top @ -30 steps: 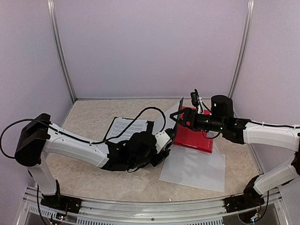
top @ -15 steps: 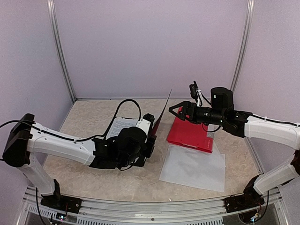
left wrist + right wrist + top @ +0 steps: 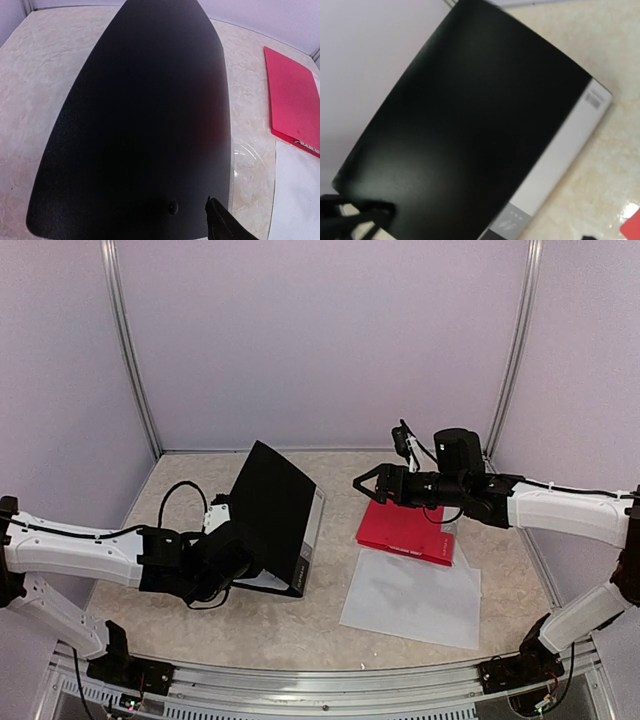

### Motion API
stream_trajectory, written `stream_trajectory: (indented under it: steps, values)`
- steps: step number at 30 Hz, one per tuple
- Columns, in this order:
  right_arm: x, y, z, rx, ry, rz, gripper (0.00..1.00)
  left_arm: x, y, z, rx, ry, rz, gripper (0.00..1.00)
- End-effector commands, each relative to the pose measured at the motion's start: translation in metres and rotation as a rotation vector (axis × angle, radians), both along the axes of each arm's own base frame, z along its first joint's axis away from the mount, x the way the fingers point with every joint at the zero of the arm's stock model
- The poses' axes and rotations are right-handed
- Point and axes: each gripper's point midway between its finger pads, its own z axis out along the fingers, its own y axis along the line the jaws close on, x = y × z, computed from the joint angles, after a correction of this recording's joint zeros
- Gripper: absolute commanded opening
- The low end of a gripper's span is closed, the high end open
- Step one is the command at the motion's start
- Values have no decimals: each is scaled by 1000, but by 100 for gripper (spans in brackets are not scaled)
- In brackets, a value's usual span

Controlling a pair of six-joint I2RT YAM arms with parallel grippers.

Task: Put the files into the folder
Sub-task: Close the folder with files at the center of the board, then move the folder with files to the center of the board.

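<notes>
The folder's black cover (image 3: 275,505) stands tilted over the left part of the table, above a grey strip (image 3: 312,540) of the folder. It fills the left wrist view (image 3: 140,125) and the right wrist view (image 3: 470,125). My left gripper (image 3: 238,548) sits at the cover's near lower edge. One of its fingertips (image 3: 220,222) shows beside the cover and the other is hidden, so its grip is unclear. My right gripper (image 3: 366,483) hovers open to the right of the cover, holding nothing. One white sheet of the files (image 3: 410,595) lies flat at the front right.
A red panel (image 3: 405,530) lies flat under my right arm, its near edge overlapping the white sheet. Metal frame posts (image 3: 135,350) and pale walls close in the back and sides. Bare table lies between the cover and the red panel.
The black cover swung from beside the red panel up and over to the left, hiding the printed sheet. My left arm drew back left with it. The right gripper shifted slightly left, still open.
</notes>
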Motion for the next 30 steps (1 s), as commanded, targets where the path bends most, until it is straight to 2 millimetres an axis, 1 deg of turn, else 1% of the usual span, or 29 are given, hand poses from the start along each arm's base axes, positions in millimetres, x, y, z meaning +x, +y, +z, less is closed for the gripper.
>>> stream_trajectory:
  steps: [1, 3, 6, 10, 11, 13, 15, 17, 19, 20, 21, 22, 23, 24, 25, 26, 27, 29, 30]
  values:
    - [0, 12, -7, -15, 0, 42, 84, -20, 58, -19, 45, 94, 193, 60]
    - [2, 14, -17, -31, 14, 49, 85, -26, 71, -22, 53, 113, 237, 71]
    - [4, 20, -31, -54, 31, 65, 85, -32, 85, -23, 78, 129, 293, 81]
    - [5, 23, -48, -94, 45, 63, 85, -36, 89, -16, 127, 127, 309, 87]
    - [6, 22, -52, -109, 46, 57, 85, -35, 85, -13, 142, 124, 292, 89]
    - [8, 18, -59, -137, 46, 37, 85, -27, 63, -5, 175, 117, 203, 92]
    - [11, 11, -67, -185, 45, 10, 85, -16, 35, 3, 204, 106, 98, 96]
    - [14, 4, -69, -220, 31, -23, 85, -2, 8, 4, 255, 115, -10, 99]
    - [14, -8, -75, -263, 37, -51, 85, 10, -19, -2, 257, 145, -117, 99]
    - [14, -13, -75, -273, 36, -64, 85, 17, -35, -10, 251, 167, -181, 99]
    - [14, -18, -74, -279, 36, -73, 85, 24, -48, -15, 224, 192, -237, 99]
    - [15, -24, -74, -284, 37, -85, 85, 31, -60, -15, 185, 206, -285, 99]
    - [15, -30, -75, -288, 39, -99, 85, 41, -67, -23, 167, 235, -311, 99]
    - [15, -37, -74, -291, 40, -113, 85, 47, -77, -23, 148, 245, -347, 99]
    - [16, -43, -73, -291, 40, -129, 85, 57, -82, -27, 143, 260, -371, 99]
    - [16, -50, -72, -291, 39, -143, 85, 64, -89, -28, 133, 267, -401, 99]
    - [16, -56, -72, -292, 41, -157, 85, 70, -96, -36, 133, 286, -424, 99]
    - [14, -65, -74, -295, 46, -171, 85, 82, -107, -43, 129, 307, -464, 99]
    - [13, -68, -74, -294, 47, -176, 85, 87, -111, -55, 152, 332, -472, 99]
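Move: The left hand is at the near edge of the black folder's raised cover. The folder's middle, where the cover has to come down, is about 15 cm ahead, straight in line and some 11 cm below. The red folder is roughly 36 cm to this hand's right and 23 cm ahead, with the white sheets about 35 cm right, level with the hand. From the right hand, the black folder's middle is some 29 cm left, 8 cm ahead and 22 cm lower. The left hand's touch on the cover's near edge ends as its fingers spread from half to fully open, the hand first swinging left about 7 cm, slightly back and down. It then turns back right some 15 cm and forward about 10 cm over the shut folder towards its spine, sinking, tipping down and turning clockwise. The open right hand sinks about 7 cm, then draws right, clear of the folder. ##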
